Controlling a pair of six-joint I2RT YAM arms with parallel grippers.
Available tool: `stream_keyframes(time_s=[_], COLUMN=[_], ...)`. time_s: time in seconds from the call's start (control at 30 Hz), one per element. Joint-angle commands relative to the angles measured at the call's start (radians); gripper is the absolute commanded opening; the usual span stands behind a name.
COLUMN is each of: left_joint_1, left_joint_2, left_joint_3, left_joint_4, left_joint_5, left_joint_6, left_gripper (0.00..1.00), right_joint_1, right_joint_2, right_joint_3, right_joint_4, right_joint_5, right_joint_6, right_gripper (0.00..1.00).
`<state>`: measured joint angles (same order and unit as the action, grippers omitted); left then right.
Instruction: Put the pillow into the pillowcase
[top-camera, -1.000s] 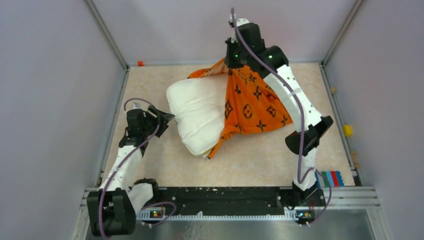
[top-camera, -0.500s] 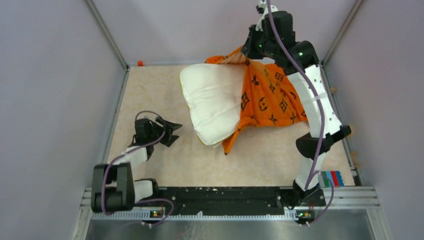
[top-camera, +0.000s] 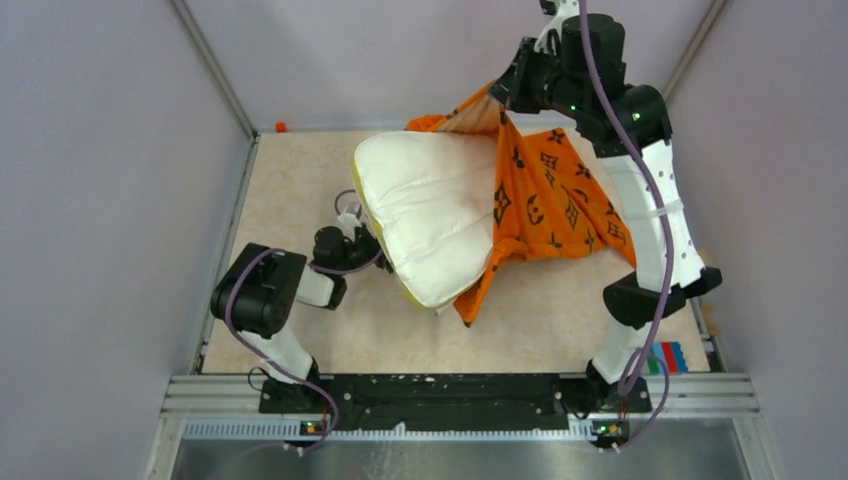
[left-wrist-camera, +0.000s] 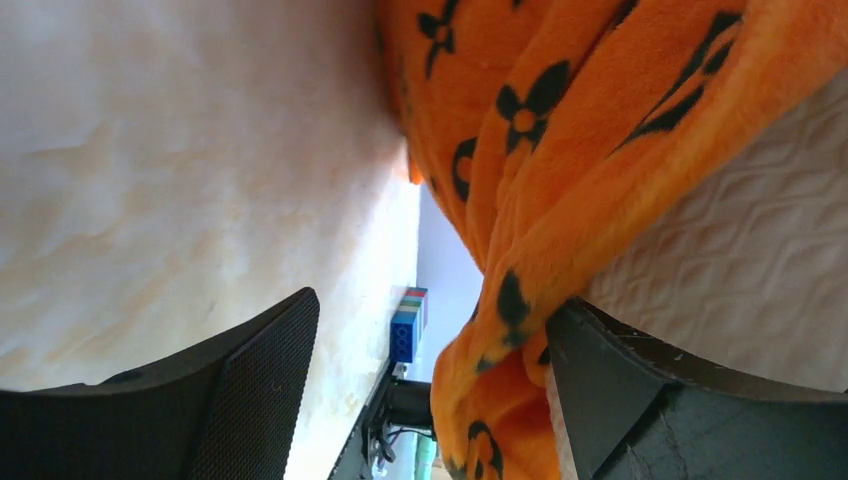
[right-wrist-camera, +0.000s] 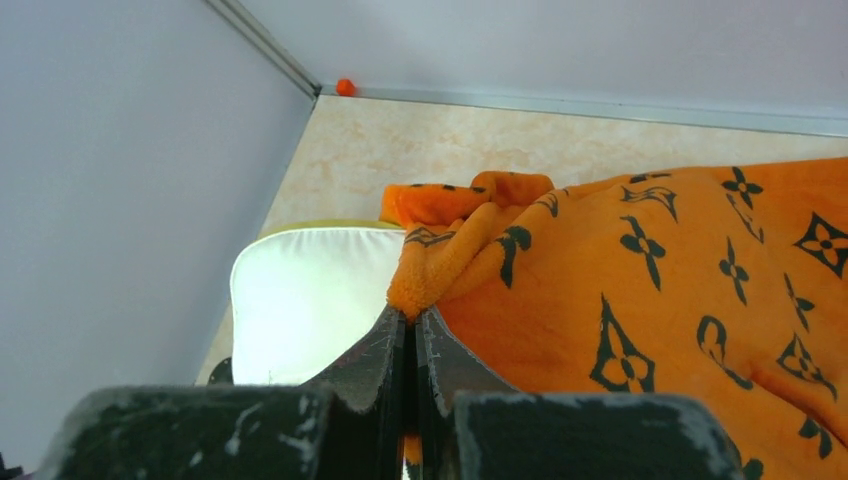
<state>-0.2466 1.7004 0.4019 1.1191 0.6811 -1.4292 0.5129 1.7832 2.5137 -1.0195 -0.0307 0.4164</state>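
Note:
The white quilted pillow (top-camera: 425, 205) lies mid-table with its right half inside the orange, black-printed pillowcase (top-camera: 555, 200). My right gripper (top-camera: 507, 88) is raised at the back and shut on the pillowcase's upper hem. In the right wrist view the gripper (right-wrist-camera: 411, 322) pinches that hem, with the pillowcase (right-wrist-camera: 650, 290) to the right and the pillow (right-wrist-camera: 305, 295) to the left. My left gripper (top-camera: 368, 248) is low at the pillow's near-left edge. In the left wrist view it (left-wrist-camera: 430, 390) stands open. Pillowcase (left-wrist-camera: 560, 150) folds hang between its jaws. The pillow (left-wrist-camera: 760, 270) rests over the right finger (left-wrist-camera: 640, 400).
A striped brick stack (top-camera: 664, 356) sits at the near right table corner, also seen as the blue block (left-wrist-camera: 408, 325). A yellow block (top-camera: 695, 261) lies on the right rail. A small orange piece (top-camera: 281, 127) sits in the far left corner. Grey walls enclose the table.
My right gripper lifted the pillowcase hem higher and farther back-right, dragging pillow and case along. My left arm swung in from the left to the pillow's near edge, and its jaws opened wider.

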Motion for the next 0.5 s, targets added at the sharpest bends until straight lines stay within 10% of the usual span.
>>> stream_keyframes(time_s=[0.0,0.2,0.3,0.33,0.47], left_joint_1=[-0.064,-0.171,-0.180,-0.178,-0.179], left_joint_2=[0.042,0.070,-0.016,-0.078,-0.369], left_joint_3=[0.057,0.143,0.154,0.164,0.414], left_joint_4=[0.217,0.159,0.127,0.017,-0.646], left_joint_5=[0.013,-0.043,-0.047,-0.044,-0.119], left_joint_6=[-0.038,-0.018,-0.019,0.006,0.311], left_gripper=[0.86,0.69,0.21,0.03,0.00], right_joint_1=[-0.026,-0.033,-0.062,-0.078,-0.135], right_joint_2=[-0.092,-0.099,-0.101,-0.103,-0.127], right_joint_3=[0.080,0.083,0.091,0.090,0.017], right_joint_4=[0.179,0.185,0.182,0.181,0.191], right_joint_5=[-0.035,-0.038,-0.040,-0.039,-0.002], right_joint_6=[0.039,0.046,0.036,0.027,-0.027], right_gripper=[0.00,0.00,0.00,0.00,0.00])
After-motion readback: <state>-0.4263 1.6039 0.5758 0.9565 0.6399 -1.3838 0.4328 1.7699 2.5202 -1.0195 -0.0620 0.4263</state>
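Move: The pillowcase's lower hem crosses between the left hand's open fingers, below the pillow; the stretch to grip lies about 6 cm to that hand's right, 1 cm back and 3 cm higher. The pillow's middle is some 11 cm right, 5 cm ahead and 10 cm above the left hand, and the case's hanging corner about 19 cm right, 12 cm back and 3 cm lower. From the right hand the grip stretch is roughly 17 cm left, 8 cm back and 32 cm below. The left hand slides right under the pillow and rises, about 6 cm each way, closing its wide-open fingers late in the reach to pinch the pillowcase's lower hem, then keeps climbing with it as the fingertips tip up about ten degrees. High on the far side, the right hand keeps its shut grip on the upper edge of the case's mouth, nearly still at first, then drawing it about 3 cm right and slightly forward and up. ##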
